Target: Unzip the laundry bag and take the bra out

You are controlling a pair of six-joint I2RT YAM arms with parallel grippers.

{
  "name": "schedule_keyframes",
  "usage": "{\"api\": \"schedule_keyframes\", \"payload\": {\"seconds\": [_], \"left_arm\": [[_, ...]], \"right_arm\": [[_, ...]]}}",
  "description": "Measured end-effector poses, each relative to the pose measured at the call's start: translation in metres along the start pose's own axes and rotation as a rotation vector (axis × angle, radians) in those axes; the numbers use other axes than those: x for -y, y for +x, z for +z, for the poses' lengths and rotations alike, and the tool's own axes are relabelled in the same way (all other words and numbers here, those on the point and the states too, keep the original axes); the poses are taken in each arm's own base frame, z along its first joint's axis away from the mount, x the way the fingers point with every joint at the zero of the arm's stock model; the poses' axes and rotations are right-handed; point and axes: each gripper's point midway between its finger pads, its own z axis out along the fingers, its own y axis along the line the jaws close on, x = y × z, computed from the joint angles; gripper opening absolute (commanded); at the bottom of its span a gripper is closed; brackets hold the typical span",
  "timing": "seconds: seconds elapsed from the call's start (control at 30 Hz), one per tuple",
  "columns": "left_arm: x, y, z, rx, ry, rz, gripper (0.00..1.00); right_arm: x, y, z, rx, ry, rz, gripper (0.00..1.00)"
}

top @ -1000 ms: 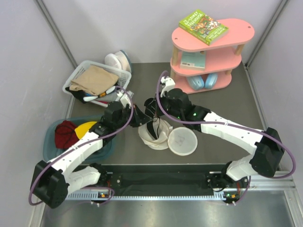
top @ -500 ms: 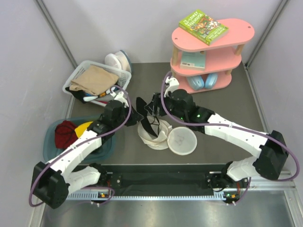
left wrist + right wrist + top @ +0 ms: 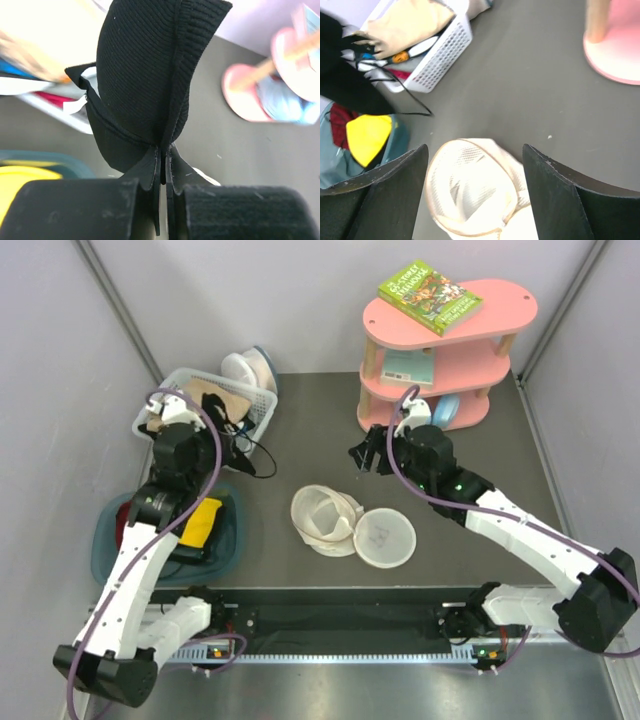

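Note:
The laundry bag [image 3: 325, 518] lies unzipped on the table, its two cream mesh halves side by side, the second half [image 3: 385, 537] to the right. It looks empty. My left gripper [image 3: 225, 425] is shut on the black bra [image 3: 238, 440] and holds it in the air beside the white basket, a strap dangling. In the left wrist view the gripper [image 3: 164, 155] pinches the folded black bra [image 3: 145, 75]. My right gripper [image 3: 362, 455] is open and empty, above and behind the bag. In the right wrist view the gripper [image 3: 475, 150] has the bag [image 3: 470, 192] below its spread fingers.
A white slatted basket [image 3: 258, 405] with tan cloth stands at the back left. A teal bin [image 3: 105, 545] with red and yellow cloth sits at the left. A pink shelf [image 3: 450, 360] with a book and blue headphones stands at the back right.
My left gripper has pulled the bra out of the bag and carried it left and back to the basket. My right gripper has drawn back to the right, away from the bag.

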Motion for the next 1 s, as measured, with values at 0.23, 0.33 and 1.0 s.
{"api": "schedule_keyframes", "payload": {"seconds": [0.23,0.33,1.0], "left_arm": [[-0.043,-0.032,-0.044,0.107,-0.217,0.035,0.00],[-0.062,-0.036,-0.069,0.146,-0.298,0.035,0.00],[-0.130,0.101,-0.079,-0.108,-0.473,-0.110,0.50]], "right_arm": [[0.020,-0.006,-0.001,0.007,0.034,0.002,0.76],[0.021,-0.007,-0.001,0.006,0.023,0.006,0.76],[0.007,0.005,0.009,-0.048,-0.073,0.008,0.77]]}}
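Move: The black bra is already pinched in the left gripper. It goes to the blue tub, whose middle lies about 15 cm back, 15 cm left and some 24 cm below this hand. The yellow bra in the tub is about 10 cm back and 8 cm left. The white basket stands roughly 14 cm ahead and 9 cm left, the laundry bag 10 cm back and 22 cm right. From the right hand, the tub is about 14 cm back and 45 cm left, 20 cm lower. Swing the left gripper back and left from beside the white basket towards the blue tub, the black bra still pinched, rising slightly first, then sinking about 14 cm from the top of the arc over the tub's right part. Turn the hand some 20 degrees counter-clockwise and tip the fingers down as it sinks; once it has stopped, start opening them to release the bra. ##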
